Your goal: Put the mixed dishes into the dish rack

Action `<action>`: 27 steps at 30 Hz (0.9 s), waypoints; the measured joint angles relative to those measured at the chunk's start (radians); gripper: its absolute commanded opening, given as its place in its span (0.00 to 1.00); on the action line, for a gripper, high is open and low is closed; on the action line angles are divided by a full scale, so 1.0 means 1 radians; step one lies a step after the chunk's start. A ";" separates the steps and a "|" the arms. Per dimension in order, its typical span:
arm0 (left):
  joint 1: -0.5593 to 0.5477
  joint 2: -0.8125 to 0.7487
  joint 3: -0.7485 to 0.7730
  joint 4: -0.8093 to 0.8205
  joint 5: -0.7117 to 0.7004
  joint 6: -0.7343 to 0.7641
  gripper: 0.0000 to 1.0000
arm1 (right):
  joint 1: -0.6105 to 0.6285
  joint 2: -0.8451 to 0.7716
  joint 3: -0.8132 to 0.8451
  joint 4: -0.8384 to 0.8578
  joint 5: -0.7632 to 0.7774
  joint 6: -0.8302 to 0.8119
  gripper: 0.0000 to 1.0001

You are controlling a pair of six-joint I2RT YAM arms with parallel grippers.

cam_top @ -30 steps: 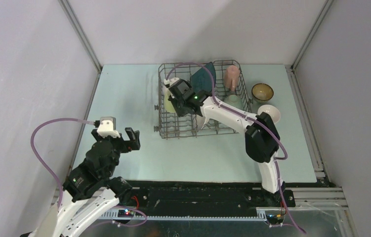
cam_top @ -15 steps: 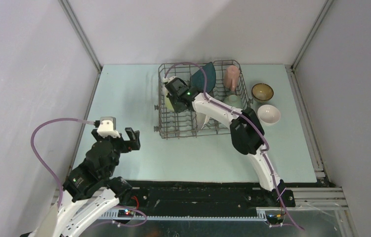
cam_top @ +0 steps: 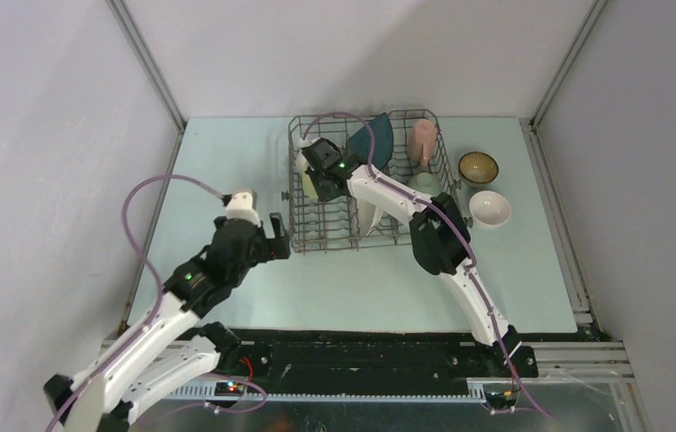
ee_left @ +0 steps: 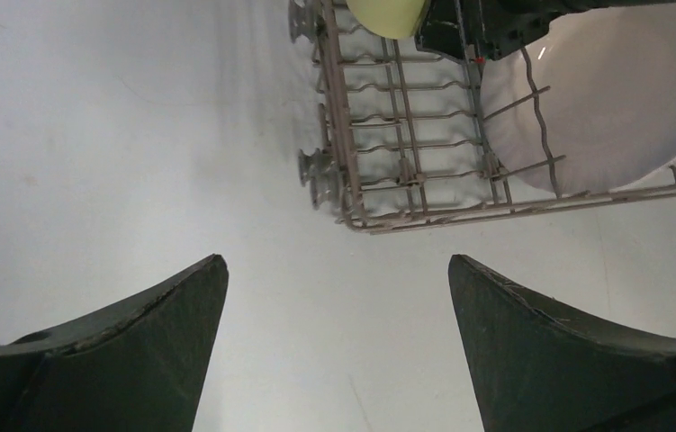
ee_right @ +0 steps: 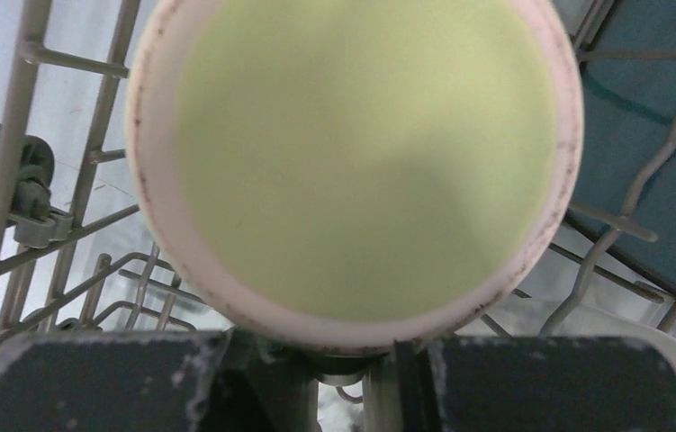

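The grey wire dish rack (cam_top: 431, 191) stands at the back of the table. Inside it are a dark teal square plate (cam_top: 373, 141), a pink mug (cam_top: 421, 139), a pale green bowl (cam_top: 422, 183) and a white round plate (cam_top: 370, 217). My right gripper (cam_top: 317, 176) reaches into the rack's left end and is shut on the yellow-green mug (cam_top: 309, 188). In the right wrist view that mug (ee_right: 365, 153) fills the frame above my right gripper (ee_right: 345, 346). My left gripper (cam_top: 276, 236) hangs open and empty just off the rack's near-left corner (ee_left: 352, 216). The left gripper (ee_left: 338, 270) shows wide apart over bare table.
A brown bowl (cam_top: 478, 166) and a white bowl (cam_top: 490, 208) sit on the table right of the rack. Small rack wheels (ee_left: 314, 175) stick out at its left side. Grey walls close in the table on three sides.
My left arm has swung forward and right, from the near-left of the table up to the rack's near-left corner. My right gripper has shifted slightly back and left with the mug.
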 measured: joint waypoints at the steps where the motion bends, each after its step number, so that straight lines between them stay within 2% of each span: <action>1: 0.013 0.039 0.000 0.023 0.018 -0.014 1.00 | -0.002 0.001 0.000 -0.004 -0.001 0.000 0.00; 7: 0.138 0.282 -0.006 0.236 0.110 -0.074 0.99 | -0.014 0.007 0.001 -0.013 -0.008 0.000 0.00; 13: 0.211 0.502 0.007 0.389 0.156 -0.073 0.91 | -0.017 0.063 0.053 -0.034 -0.011 0.007 0.00; 18: 0.244 0.629 0.022 0.473 0.185 -0.071 0.82 | -0.016 0.098 0.100 -0.047 -0.012 0.019 0.00; 22: 0.251 0.721 0.058 0.500 0.202 -0.060 0.63 | -0.009 0.118 0.135 -0.045 -0.007 0.033 0.00; 25: 0.251 0.790 0.087 0.510 0.211 -0.039 0.42 | -0.004 0.130 0.144 -0.033 -0.004 0.038 0.00; 27: 0.259 0.802 0.087 0.505 0.213 -0.032 0.33 | -0.003 0.131 0.149 -0.032 -0.004 0.040 0.03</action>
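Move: The left hand, empty and wide open, has the rack's left side rail, just past its near corner, some 13 cm ahead, 3 cm right and 12 cm below; the yellow-green mug is about 23 cm ahead and 8 cm right, the white plate 14 ahead and 19 right. The right hand holds that mug just above its rack spot, about 1 cm ahead, 2 cm left and 3 cm below; the white bowl is 8 ahead, 2 left, the teal plate 10 ahead, 12 right. Fingers come astride the rack's left side rail near its front corner: the left hand swoops forward and down, about 13 cm forward and 12 cm lower, tipping some 15 degrees downward and closing to about half open around the wire, which one finger seems to touch. The right hand keeps its pinch on the mug, lowering it about 2.5 cm, then easing slightly forward and left. ##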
